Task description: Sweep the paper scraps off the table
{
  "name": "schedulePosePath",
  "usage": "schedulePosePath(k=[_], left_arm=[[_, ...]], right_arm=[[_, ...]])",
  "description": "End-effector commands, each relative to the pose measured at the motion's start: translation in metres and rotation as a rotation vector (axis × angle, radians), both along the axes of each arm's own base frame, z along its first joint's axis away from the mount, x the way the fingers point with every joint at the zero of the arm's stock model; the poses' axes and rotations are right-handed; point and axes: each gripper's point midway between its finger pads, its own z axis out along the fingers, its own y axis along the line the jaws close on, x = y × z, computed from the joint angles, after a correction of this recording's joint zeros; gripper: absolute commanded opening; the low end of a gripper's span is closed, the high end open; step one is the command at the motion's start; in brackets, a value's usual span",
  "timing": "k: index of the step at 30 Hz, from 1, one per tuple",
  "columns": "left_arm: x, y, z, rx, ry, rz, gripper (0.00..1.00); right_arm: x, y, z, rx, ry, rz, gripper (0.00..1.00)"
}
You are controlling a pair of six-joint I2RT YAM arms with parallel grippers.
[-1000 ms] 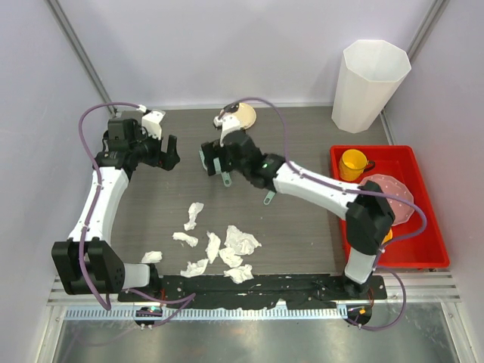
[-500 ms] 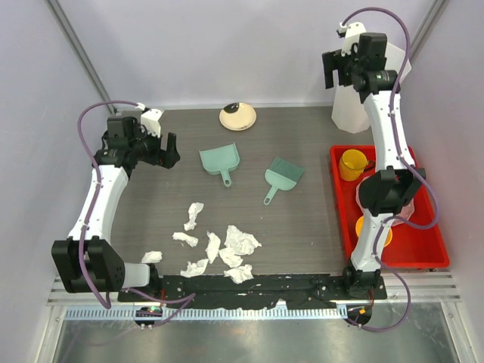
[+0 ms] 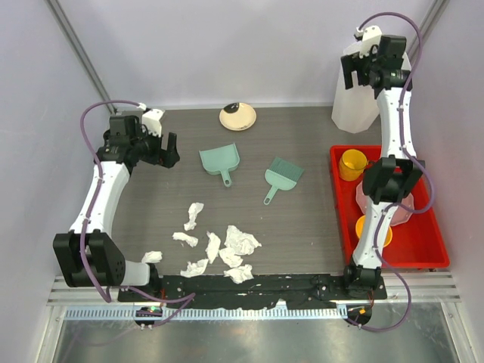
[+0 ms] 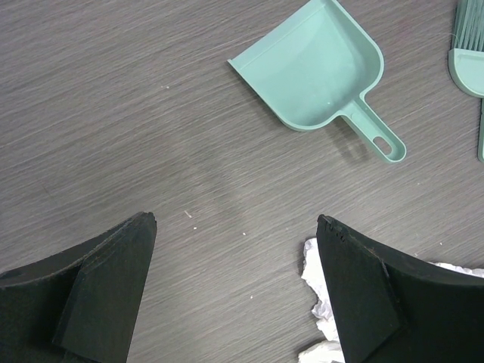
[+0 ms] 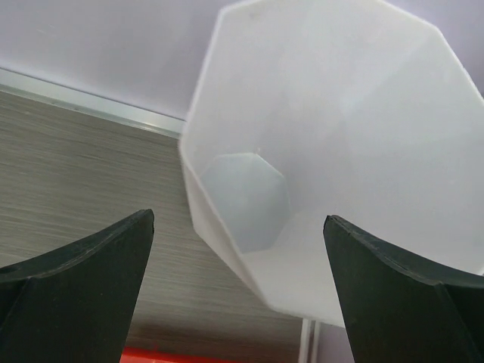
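Observation:
Several crumpled white paper scraps (image 3: 215,246) lie in a loose cluster on the dark wood-grain table (image 3: 302,227), near its front edge. A few of these paper scraps (image 4: 318,302) show beside my left gripper's right finger in the left wrist view. My left gripper (image 3: 168,150) (image 4: 236,221) hovers open and empty over the table's left rear, left of the green dustpan (image 3: 221,160) (image 4: 314,76). Raised high at the back right, my right gripper (image 3: 349,74) (image 5: 238,218) is open and empty, looking down into the tall white bin (image 3: 359,106) (image 5: 340,151).
A green hand brush (image 3: 281,175) (image 4: 469,53) lies right of the dustpan. A cream dish (image 3: 237,116) sits at the table's rear edge. On the right stands a red tray (image 3: 423,249) holding a yellow cup (image 3: 352,162) and a plate. Pale walls enclose the table.
My right arm swung up from over the dustpan and brush to above the white bin, uncovering both tools, and its jaws widened a little. The left arm and the scraps stayed put.

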Motion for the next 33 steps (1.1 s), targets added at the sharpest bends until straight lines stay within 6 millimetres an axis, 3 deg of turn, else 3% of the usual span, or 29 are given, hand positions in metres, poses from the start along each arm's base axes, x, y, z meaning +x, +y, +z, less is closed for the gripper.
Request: schedulePosePath(k=[1,6,7,9,10,12,13,14,15,23,24,25,27,28,30,33], left_arm=[[0.010,-0.001,0.020,-0.007,-0.044,0.008,0.90],[0.009,0.000,0.017,-0.005,-0.033,0.013,0.90],[0.009,0.000,0.018,-0.003,-0.036,0.015,0.90],[0.010,0.001,0.019,0.003,-0.038,0.016,0.91],[0.010,0.001,0.020,0.004,-0.038,0.018,0.91],[0.010,0.002,0.019,0.003,-0.037,0.018,0.91],[0.011,0.001,0.020,0.003,-0.040,0.016,0.90],[0.010,0.001,0.021,0.001,-0.039,0.018,0.90],[0.009,0.001,0.020,-0.002,-0.036,0.016,0.91],[0.004,0.000,0.024,-0.003,-0.052,0.007,0.91],[0.003,-0.001,0.024,-0.005,-0.053,0.006,0.90],[0.002,-0.001,0.026,-0.005,-0.057,0.006,0.90],[0.001,-0.001,0.028,-0.005,-0.062,0.003,0.90],[0.000,-0.001,0.028,-0.008,-0.060,0.003,0.91],[-0.003,-0.003,0.029,-0.011,-0.066,-0.006,0.91],[-0.006,-0.005,0.030,-0.013,-0.072,-0.016,0.91]], right_arm=[[0.009,-0.008,0.021,-0.101,-0.076,0.020,1.00],[0.013,-0.003,-0.007,-0.144,-0.019,0.108,0.95],[0.008,-0.001,-0.016,-0.152,0.016,0.136,0.83],[0.002,0.010,-0.025,-0.140,0.046,0.202,0.69],[-0.003,0.014,-0.028,-0.137,0.062,0.228,0.50],[-0.008,0.022,-0.030,-0.132,0.067,0.276,0.33],[-0.011,0.026,-0.024,-0.123,0.057,0.293,0.19],[-0.014,0.030,-0.021,-0.112,0.052,0.314,0.15],[-0.018,0.043,-0.018,-0.077,0.045,0.373,0.03],[-0.043,0.120,0.045,0.110,-0.071,0.498,0.01],[-0.050,0.156,0.048,0.130,-0.070,0.553,0.01],[-0.052,0.168,0.049,0.129,-0.071,0.561,0.01],[-0.052,0.181,0.048,0.123,-0.066,0.549,0.01],[-0.056,0.199,0.041,0.121,-0.036,0.560,0.01],[-0.055,0.207,0.030,0.096,0.003,0.529,0.01],[-0.071,0.222,0.003,0.053,0.105,0.535,0.01]])
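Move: The white bin's middle lies roughly 8 cm to the right hand's right, 4 cm ahead and some 17 cm below; its left rim runs just under the open fingers. From that hand, the round plate is about 34 cm left and 4 cm ahead, the brush 19 cm left and 17 cm back, and the yellow mug 14 cm back and 2 cm right. From the left hand, the bin is about 65 cm right and 24 cm ahead. The right fingers straddle the white bin's left rim and pinch its wall, closing fully as the hand sinks about 5 cm with a slight early shift to the right. Keeping the pinch, the hand takes the bin left some 20 cm and about 5 cm back, towards the plate and brush, easing up slightly and turning roughly 30 degrees counter-clockwise. ##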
